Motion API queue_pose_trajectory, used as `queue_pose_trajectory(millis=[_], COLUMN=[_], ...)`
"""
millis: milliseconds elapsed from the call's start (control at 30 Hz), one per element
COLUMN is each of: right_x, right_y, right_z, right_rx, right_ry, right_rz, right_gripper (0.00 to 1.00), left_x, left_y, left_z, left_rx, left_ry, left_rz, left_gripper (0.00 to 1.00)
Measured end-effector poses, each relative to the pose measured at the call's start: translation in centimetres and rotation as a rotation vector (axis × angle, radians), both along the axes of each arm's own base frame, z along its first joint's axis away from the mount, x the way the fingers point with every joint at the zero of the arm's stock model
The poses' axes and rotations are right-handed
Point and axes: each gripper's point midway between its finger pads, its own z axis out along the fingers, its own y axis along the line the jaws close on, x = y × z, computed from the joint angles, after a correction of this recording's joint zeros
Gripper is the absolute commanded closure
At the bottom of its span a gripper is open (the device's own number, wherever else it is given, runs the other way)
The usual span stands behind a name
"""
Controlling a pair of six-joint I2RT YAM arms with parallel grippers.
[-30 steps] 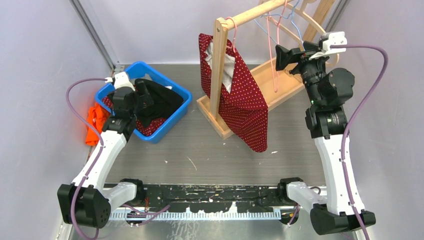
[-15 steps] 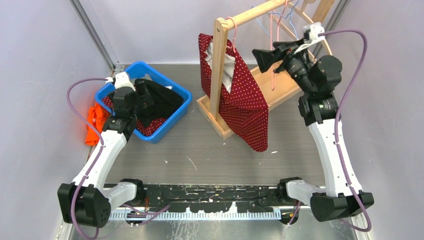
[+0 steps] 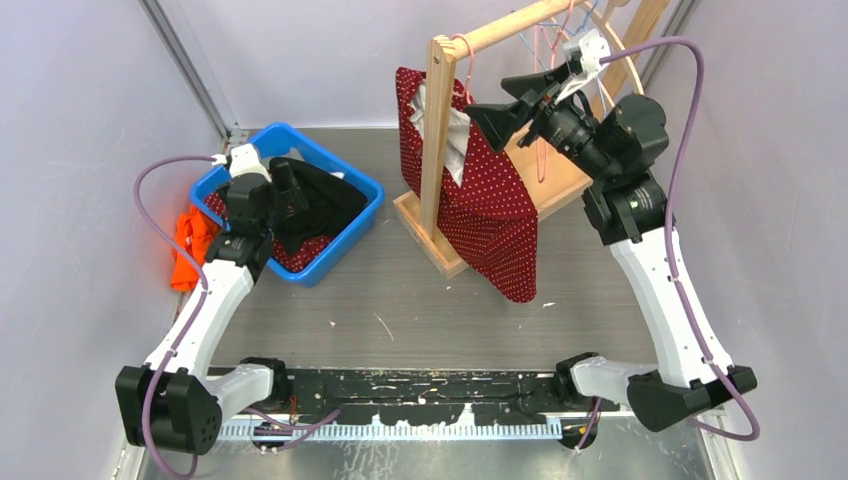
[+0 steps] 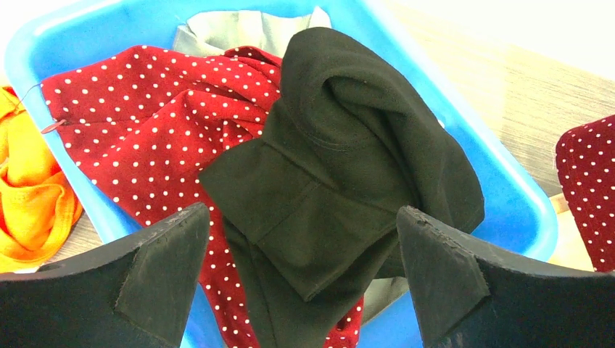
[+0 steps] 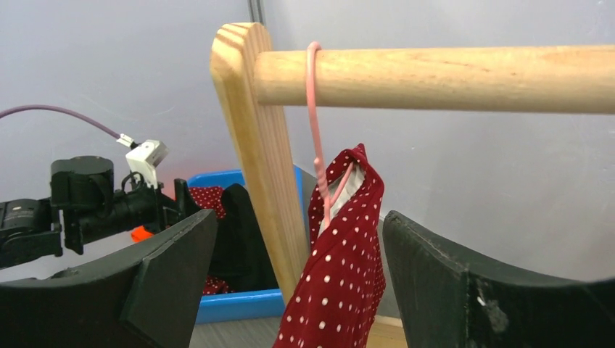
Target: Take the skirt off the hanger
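A red polka-dot skirt [image 3: 490, 210] hangs from a pink hanger [image 3: 466, 62] hooked over the wooden rail [image 3: 500, 32] of a rack. In the right wrist view the skirt [image 5: 341, 283] hangs just ahead between my open fingers, under the pink hanger [image 5: 316, 130]. My right gripper [image 3: 497, 115] is open, raised beside the skirt's upper right side. My left gripper [image 3: 285, 190] is open and empty, hovering over the blue bin [image 3: 362, 185], above a black garment [image 4: 341, 174].
The blue bin [image 4: 500, 196] holds a black garment, a red dotted cloth [image 4: 152, 123] and a grey piece. An orange cloth [image 3: 190, 245] lies left of the bin. More hangers [image 3: 560, 40] hang further right on the rail. The wooden rack post [image 5: 265, 167] stands at the skirt's left part.
My right arm has swung left along the rail, bringing its open gripper from the rack's right end to the skirt. The left arm has not moved.
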Motion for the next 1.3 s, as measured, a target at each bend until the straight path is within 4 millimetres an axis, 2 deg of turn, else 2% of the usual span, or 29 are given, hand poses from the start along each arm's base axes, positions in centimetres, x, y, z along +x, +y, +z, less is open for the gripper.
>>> queue_pose_trajectory(millis=[167, 333, 467, 567, 833, 1300], right_x=[2.5, 5.9, 7.3, 7.5, 6.8, 6.5], right_y=[0.8, 1.6, 1.9, 1.9, 1.8, 3.0], right_z=[-0.5, -3.1, -4.6, -4.6, -2.1, -1.8], right_rx=[-0.027, -0.063, -0.079, -0.081, -0.061, -0.049], right_ry=[0.021, 0.101, 0.142, 0.147, 0.096, 0.105], right_rz=[-0.011, -0.031, -0.042, -0.043, -0.037, 0.012], right_gripper=[0.17, 0.17, 0.17, 0.20, 0.29, 0.33], left_x=[-0.2, -0.6, -0.7, -0.7, -0.7, -1.1], left_y=[0.1, 0.4, 0.4, 0.4, 0.6, 0.8], left_z=[0.4, 1.4, 1.7, 1.7, 1.7, 1.7], left_rx=[0.003, 0.005, 0.006, 0.007, 0.009, 0.012], left_ry=[-0.011, -0.039, -0.047, -0.047, -0.046, -0.052], left_rz=[0.004, 0.014, 0.014, 0.015, 0.021, 0.030], left_gripper=[0.01, 0.01, 0.01, 0.01, 0.01, 0.01])
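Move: The pink hanger's neck is what I go for: it lies about 5 cm ahead of my right hand and 5 cm to its left, roughly at its height. The skirt's middle hangs some 18 cm below that hand, 5 cm to its left and 3 cm ahead; the rack post's top stands about 5 cm ahead, 10 cm left and 6 cm above. From my left hand the hanger's neck is about 38 cm to the right, level fore and aft, and 28 cm higher. I push my open right hand forward towards the hanger's neck, about 7 cm, dipping some 4 cm and tipping it slightly down. Then I ease back up nearly 3 cm and creep left beneath the rail, narrowing the fingers to about two thirds open, the neck now close by the left finger. My open left hand lifts about 2 cm above the blue tub. ##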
